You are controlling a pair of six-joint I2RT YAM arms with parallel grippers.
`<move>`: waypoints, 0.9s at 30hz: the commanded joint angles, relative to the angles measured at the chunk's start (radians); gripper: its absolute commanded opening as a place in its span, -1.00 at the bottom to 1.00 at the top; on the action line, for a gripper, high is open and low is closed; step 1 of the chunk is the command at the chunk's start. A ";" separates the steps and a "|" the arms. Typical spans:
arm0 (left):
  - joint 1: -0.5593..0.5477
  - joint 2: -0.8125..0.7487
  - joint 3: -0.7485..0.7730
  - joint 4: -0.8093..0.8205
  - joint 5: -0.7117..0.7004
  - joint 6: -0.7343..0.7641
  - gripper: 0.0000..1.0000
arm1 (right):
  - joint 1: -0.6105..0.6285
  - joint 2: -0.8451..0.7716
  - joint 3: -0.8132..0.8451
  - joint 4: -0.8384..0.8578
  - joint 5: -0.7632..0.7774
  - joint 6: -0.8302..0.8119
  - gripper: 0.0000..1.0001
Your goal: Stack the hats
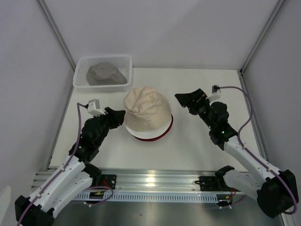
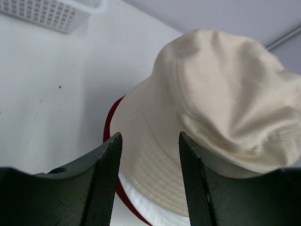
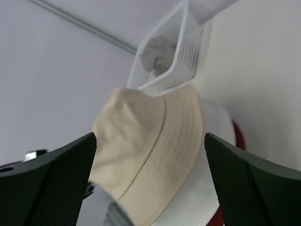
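Observation:
A cream-beige hat (image 1: 146,111) sits on top of a white hat (image 1: 151,134), which lies on a dark red hat (image 1: 164,132), in the middle of the table. A grey hat (image 1: 106,74) lies in the white mesh basket (image 1: 79,75) at the back left. My left gripper (image 1: 120,115) is open just left of the stack, jaws empty in front of the beige hat. My right gripper (image 1: 184,100) is open and empty to the right of the stack. The right wrist view shows the beige hat (image 3: 141,150), white hat (image 3: 202,188) and the basket (image 3: 174,52).
The basket stands against the back wall at the left. White enclosure walls close in the table on three sides. A metal rail (image 1: 155,181) with the arm bases runs along the near edge.

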 commanded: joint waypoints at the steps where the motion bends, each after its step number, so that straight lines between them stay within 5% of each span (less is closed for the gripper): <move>1: 0.007 0.052 0.019 -0.040 -0.051 -0.039 0.11 | 0.086 -0.032 -0.122 0.118 -0.035 0.293 0.98; 9: 0.010 0.019 -0.038 0.034 -0.033 -0.042 0.10 | 0.261 -0.029 -0.125 0.068 0.112 0.393 0.90; 12: 0.014 -0.006 -0.045 0.031 -0.037 -0.028 0.08 | 0.285 0.000 -0.147 0.139 0.143 0.410 0.72; 15: 0.018 -0.020 -0.047 0.025 -0.041 -0.028 0.07 | 0.296 0.035 -0.127 0.148 0.154 0.401 0.42; 18: 0.022 -0.032 -0.039 0.020 -0.050 -0.020 0.07 | 0.301 0.070 -0.112 0.119 0.165 0.375 -0.18; 19: 0.025 -0.041 -0.033 0.022 -0.052 -0.014 0.07 | 0.302 0.075 -0.113 0.110 0.169 0.354 -0.61; 21: 0.027 -0.044 -0.010 0.019 -0.058 0.007 0.08 | 0.302 0.066 -0.131 0.067 0.185 0.327 -1.00; 27: 0.027 -0.051 0.027 0.025 -0.072 0.040 0.08 | 0.305 -0.015 -0.286 0.060 0.212 0.260 -1.00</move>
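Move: The beige hat tops the stack, its middle roughly 15 cm left of the right hand, 5 cm back and 9 cm lower. Beneath it, the white hat's middle is about 14 cm left, 7 cm back and 12 cm down; the red hat is some 13 cm left, 8 cm back and 15 cm down. From the left hand, the beige hat lies about 12 cm right, 2 cm ahead and slightly lower. Bring the open right gripper back, left and down onto the beige hat's right-hand brim, about 10 cm in all, tipping the fingers down some 15 degrees. Shut it fully to pinch the brim edge, then ease slightly down and to the right. Let the half-open left gripper dip about 3 cm beside the hat and rise again, easing slightly left. ##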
